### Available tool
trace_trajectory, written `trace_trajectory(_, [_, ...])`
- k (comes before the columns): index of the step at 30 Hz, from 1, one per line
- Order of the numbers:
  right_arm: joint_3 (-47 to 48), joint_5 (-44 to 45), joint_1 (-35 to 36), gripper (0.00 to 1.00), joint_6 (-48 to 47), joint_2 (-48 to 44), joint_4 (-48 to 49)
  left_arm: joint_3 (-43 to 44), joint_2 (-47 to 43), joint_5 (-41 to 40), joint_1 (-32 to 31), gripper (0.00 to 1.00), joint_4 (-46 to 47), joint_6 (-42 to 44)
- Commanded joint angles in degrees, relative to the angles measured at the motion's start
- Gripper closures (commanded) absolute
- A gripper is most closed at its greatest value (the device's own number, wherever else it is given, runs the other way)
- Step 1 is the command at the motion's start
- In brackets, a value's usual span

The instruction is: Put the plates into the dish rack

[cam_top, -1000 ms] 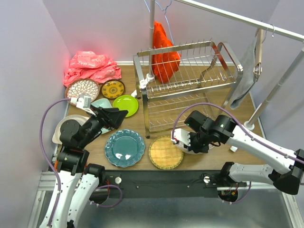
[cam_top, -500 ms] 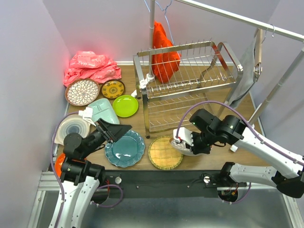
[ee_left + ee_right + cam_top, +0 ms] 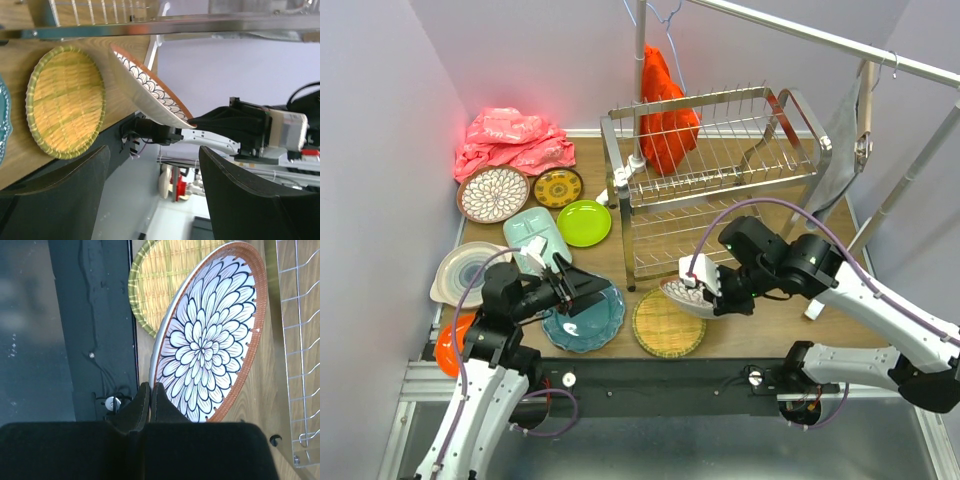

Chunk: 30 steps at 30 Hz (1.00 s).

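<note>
My right gripper (image 3: 150, 390) is shut on the rim of a white petal-patterned plate (image 3: 210, 335) with a brown edge. It holds that plate (image 3: 680, 297) tilted above the table, just in front of the dish rack (image 3: 720, 180) and over the woven-yellow plate (image 3: 669, 322). My left gripper (image 3: 590, 292) is open and empty, lying sideways over the teal scalloped plate (image 3: 582, 318). In the left wrist view, the held plate (image 3: 150, 90) and the woven plate (image 3: 65, 102) lie ahead of its wide-apart fingers (image 3: 255, 200).
At the left lie a lime green plate (image 3: 584, 222), a mint divided tray (image 3: 535, 235), a grey-swirl plate (image 3: 468, 272), an orange plate (image 3: 450, 345), another petal plate (image 3: 493, 193) and a small dark-yellow round (image 3: 558, 187). A pink cloth (image 3: 510, 140) lies behind; a red-orange cloth (image 3: 665, 105) hangs over the rack.
My left arm has swung from above the mint tray down and right to the teal plate. My right gripper has carried the petal plate up and leftward, tilting it.
</note>
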Motion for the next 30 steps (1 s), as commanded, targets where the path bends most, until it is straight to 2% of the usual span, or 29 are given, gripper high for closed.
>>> trace_trajectory(1, [4.49,-4.02,0.21,0.99,-0.26,1.7,6.32,0.07,3.1,2.25,-0.76,0.18,-4.8,-1.56])
trace_trajectory(17, [9.59,-10.0,0.56,1.0,-1.93,10.84,11.69,3.49,17.5,-4.26,-7.78,0.16,-5.35,-8.41])
trace_trajectory(30, [12.4,-8.07,7.24,0.99,0.62,15.41,17.31,7.28,26.83,-6.37,-14.64,0.18,-1.12,-11.76])
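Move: The flower plate, pinched by its upper rim in the right fingers, has its middle about 17 cm right of the left hand, 3 cm back and 8 cm below. From that hand the yellow woven plate lies 15 cm right, 2 ahead, and the blue plate 6 left, 4 ahead, both 21 below. From the right hand the left gripper is some 23 cm left, 3 ahead, level; the dish rack stands 30 ahead, 3 left, 5 below. Still pinching the rim, the right hand carries the flower plate about 9 cm left towards the left gripper, nearly level, turning slightly counter-clockwise. The left hand first sinks some 5 cm, its wrist tipping the fingers about 30 degrees further down, then eases about 4 cm right, bringing its wide-open fingers around the plate's left rim without closing. ##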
